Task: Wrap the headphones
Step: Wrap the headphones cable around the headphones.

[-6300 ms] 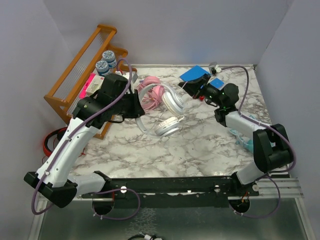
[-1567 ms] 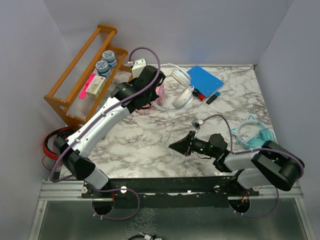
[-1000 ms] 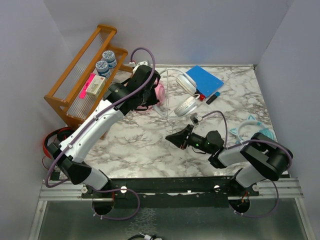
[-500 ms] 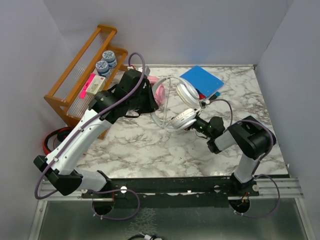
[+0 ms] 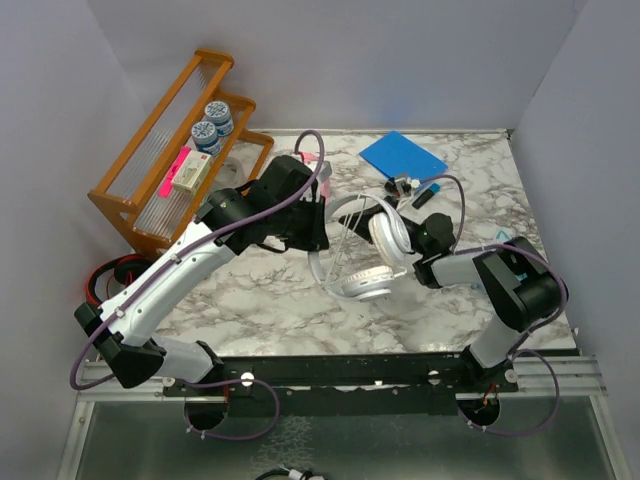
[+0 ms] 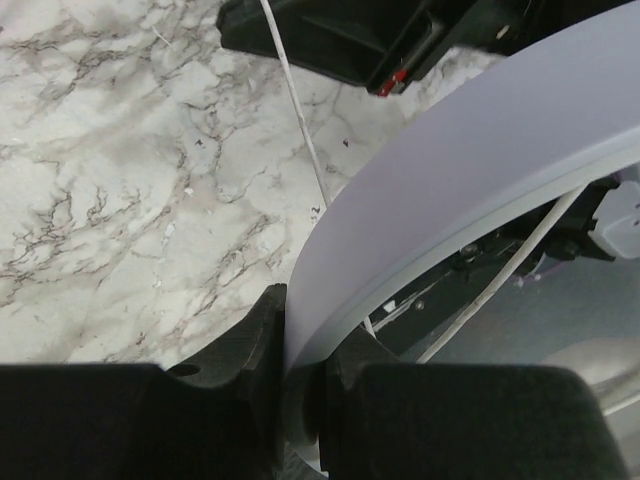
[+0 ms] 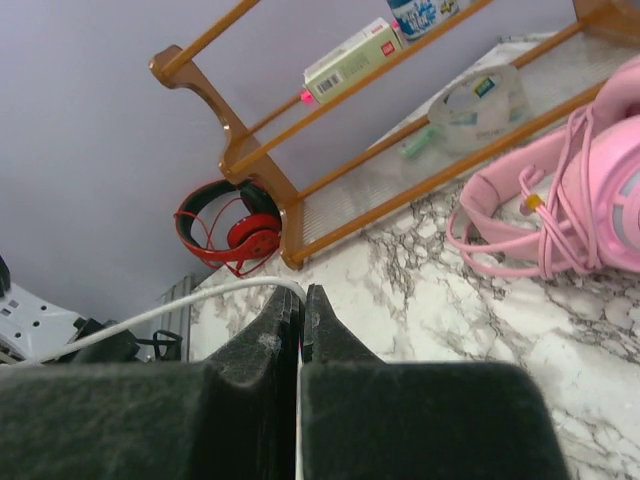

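The white headphones (image 5: pixel 365 262) hang above the marble table (image 5: pixel 260 300), one ear cup low and the other (image 5: pixel 388 232) higher. My left gripper (image 5: pixel 318 228) is shut on their headband (image 6: pixel 480 170), which fills the gap between its jaws (image 6: pixel 300 345). Their thin white cable (image 6: pixel 300 130) runs off toward the right arm. My right gripper (image 7: pixel 301 300) is shut on that cable (image 7: pixel 180 305), which curves away left from the fingertips. In the top view this gripper (image 5: pixel 376 208) sits just behind the upper ear cup. The pink headphones (image 7: pixel 560 210) lie by the rack, cable bundled.
A wooden rack (image 5: pixel 170 140) at the back left holds tins, a box and a tape roll (image 7: pixel 480 95). The red-and-black headphones (image 5: pixel 105 275) lie off the table's left edge. A blue notebook (image 5: pixel 402 155) and small items (image 5: pixel 430 190) are at the back.
The left arm has carried the white headphones nearer and to the right. The right gripper has swung down behind them and closed fully on the cable.
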Tool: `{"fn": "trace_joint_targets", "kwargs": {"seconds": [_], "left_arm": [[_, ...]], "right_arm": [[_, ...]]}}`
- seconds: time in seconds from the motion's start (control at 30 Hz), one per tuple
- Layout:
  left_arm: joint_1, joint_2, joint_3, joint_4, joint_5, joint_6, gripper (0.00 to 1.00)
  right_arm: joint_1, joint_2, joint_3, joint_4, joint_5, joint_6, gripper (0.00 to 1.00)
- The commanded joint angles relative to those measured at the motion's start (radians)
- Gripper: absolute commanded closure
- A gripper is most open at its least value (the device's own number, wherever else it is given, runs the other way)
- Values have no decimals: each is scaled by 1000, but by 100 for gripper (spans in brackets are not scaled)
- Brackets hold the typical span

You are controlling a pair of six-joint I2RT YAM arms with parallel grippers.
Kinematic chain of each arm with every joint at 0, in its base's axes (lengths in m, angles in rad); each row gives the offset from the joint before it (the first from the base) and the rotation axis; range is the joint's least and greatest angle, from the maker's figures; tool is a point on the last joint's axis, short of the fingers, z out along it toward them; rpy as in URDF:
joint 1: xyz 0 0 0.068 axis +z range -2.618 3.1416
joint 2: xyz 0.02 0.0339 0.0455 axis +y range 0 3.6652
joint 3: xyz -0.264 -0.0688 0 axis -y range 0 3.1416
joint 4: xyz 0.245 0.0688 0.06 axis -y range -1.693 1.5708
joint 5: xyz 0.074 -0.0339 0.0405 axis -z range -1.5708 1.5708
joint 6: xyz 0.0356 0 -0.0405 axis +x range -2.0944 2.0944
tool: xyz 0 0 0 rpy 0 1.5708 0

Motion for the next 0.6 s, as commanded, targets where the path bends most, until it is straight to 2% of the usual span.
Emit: {"fn": "trace_joint_targets", "kwargs": {"seconds": [0.0,0.17,0.27,0.33,0.57], "left_arm": [[-65,14,30,-43,-4,95,100],[-103,16,67,-66,-211,235,100],[-131,1,30,-41,-439,300,100],[-153,-7,-25,-12,-540,372,100],[-224,-10,-116,79,-683,619,100]], "right_arm": [[-18,-102,40,-156,-21,-127,100],[-48,-211,72,-376,-68,-210,100],[-56,-275,122,-571,-131,-285,100],[-56,-318,147,-688,-161,-330,100],[-56,-435,238,-1074,-215,-476,100]]}}
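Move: Just behind the right fingers, which already pinch the white cable, are the white headphones, their middle about 9 cm back and some 4 cm higher; the pink headphones lie roughly 18 cm ahead, 17 cm left and 18 cm below. From the left hand, already gripping the white headband, that pinched cable is about 10 cm ahead, 8 cm right and 8 cm down, with the pink headphones some 28 cm ahead, 9 cm left and 27 cm below. Raising the pinched cable about 6 cm on the far side of the white headphones, the right hand tips its fingers down to near level and drifts slightly right and back. The left keeps the headband, eases back a little, then goes left, forward and down, turning some 40 degrees so its fingers swing from rightward to more forward. ##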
